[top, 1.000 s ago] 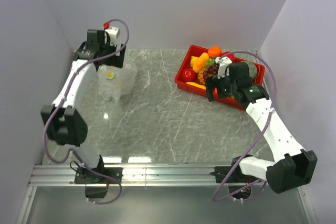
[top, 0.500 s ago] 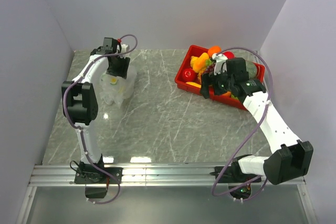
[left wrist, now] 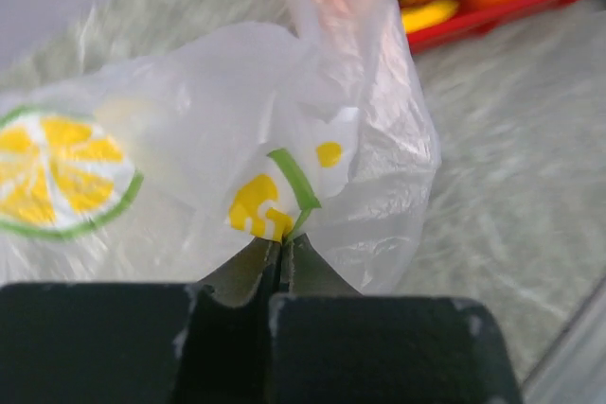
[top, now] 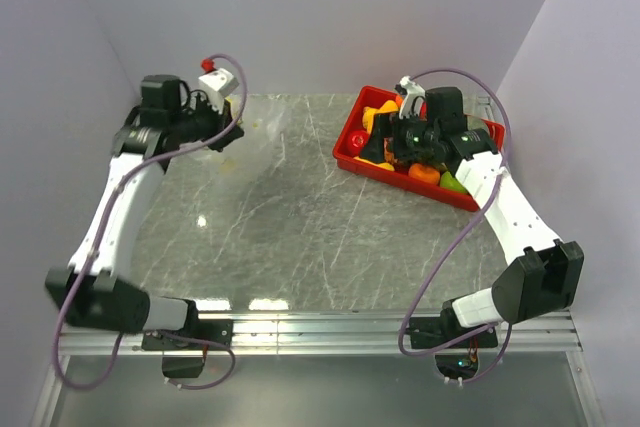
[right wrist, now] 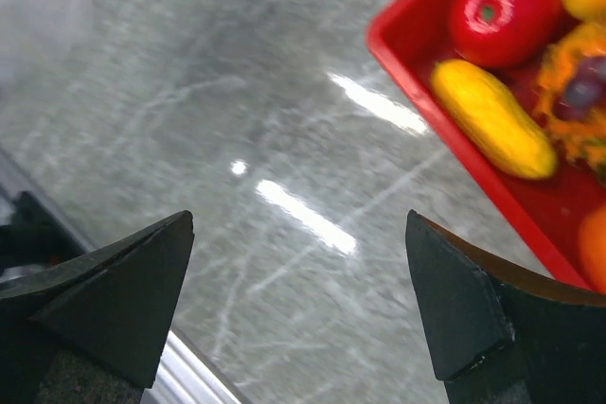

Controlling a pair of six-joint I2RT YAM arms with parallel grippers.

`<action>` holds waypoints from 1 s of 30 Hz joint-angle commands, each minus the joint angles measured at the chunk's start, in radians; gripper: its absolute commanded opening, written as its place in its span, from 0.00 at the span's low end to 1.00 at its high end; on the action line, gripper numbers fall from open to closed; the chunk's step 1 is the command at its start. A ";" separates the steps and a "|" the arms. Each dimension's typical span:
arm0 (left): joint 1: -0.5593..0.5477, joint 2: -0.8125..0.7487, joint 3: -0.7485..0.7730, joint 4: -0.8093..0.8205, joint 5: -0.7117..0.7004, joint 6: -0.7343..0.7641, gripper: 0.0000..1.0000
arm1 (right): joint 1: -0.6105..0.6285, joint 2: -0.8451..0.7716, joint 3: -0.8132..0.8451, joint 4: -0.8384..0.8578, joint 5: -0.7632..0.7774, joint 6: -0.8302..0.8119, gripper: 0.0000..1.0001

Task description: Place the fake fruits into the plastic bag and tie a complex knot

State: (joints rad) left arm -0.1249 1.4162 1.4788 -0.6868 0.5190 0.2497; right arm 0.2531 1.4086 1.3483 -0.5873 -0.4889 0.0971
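Observation:
The plastic bag (left wrist: 312, 120) is thin clear film printed with lemon slices. My left gripper (left wrist: 279, 245) is shut on a fold of it and holds it off the table at the back left (top: 245, 142), where it looks blurred. The fake fruits lie in the red tray: a red one (right wrist: 502, 7), a long yellow one (right wrist: 492, 120), purple grapes (right wrist: 579, 96) and an orange one (top: 423, 173). My right gripper (right wrist: 298, 234) hangs open above the tray's left edge (top: 395, 155), with nothing between its fingers. No knot shows.
The red tray (top: 440, 197) sits at the back right of the grey marble table (top: 300, 227), its near rim (right wrist: 421, 87) in the right wrist view. White walls close in on both sides. A metal rail (top: 320, 325) runs along the near edge.
My left gripper has shut on the bag and raised it almost straight up from the table. My right gripper has moved left, still open.

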 commanded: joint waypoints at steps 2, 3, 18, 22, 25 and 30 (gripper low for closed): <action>0.027 -0.159 -0.097 0.232 0.395 -0.140 0.00 | 0.000 -0.002 0.051 0.118 -0.152 0.113 0.99; 0.031 -0.177 -0.141 0.257 0.530 -0.144 0.00 | 0.000 0.009 0.060 0.125 -0.177 0.151 0.99; -0.311 -0.744 -0.826 0.423 0.029 1.082 0.00 | 0.007 0.092 0.088 0.161 -0.295 0.231 1.00; -0.318 -0.849 -0.969 0.475 0.064 1.315 0.00 | 0.083 0.105 0.061 0.172 -0.280 0.214 1.00; -0.320 -0.896 -1.051 0.501 0.099 1.444 0.00 | 0.153 0.136 0.064 0.172 -0.306 0.211 1.00; -0.328 -0.933 -1.106 0.475 0.122 1.556 0.00 | 0.233 0.190 0.095 0.193 -0.385 0.237 1.00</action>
State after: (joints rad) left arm -0.4450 0.5030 0.3729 -0.2531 0.6052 1.6421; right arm 0.4500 1.5814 1.4120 -0.4480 -0.8017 0.3180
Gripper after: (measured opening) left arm 0.013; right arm 0.995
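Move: The left hand already pinches the bag; the bag's loose body lies about 5 cm ahead, 4 cm to its right and 7 cm below, and the bare table it is swept over is some 16 cm back, 5 cm right and 27 cm below. From the right hand the bag's body is about 25 cm left, 7 cm ahead and 4 cm below; the red box's middle is roughly 9 cm ahead, 10 cm right, 21 cm below. Up and back first, then down and further back, the left hand whips the pinched bag through the air, ending some 16 cm nearer the base and 10 cm lower, with a quarter roll of the wrist about its fingers, clockwise from behind. The right hand, wide open, rises about 6 cm, sinks again and slides some 12 cm left off the box towards the bag, drawing back at the end. ##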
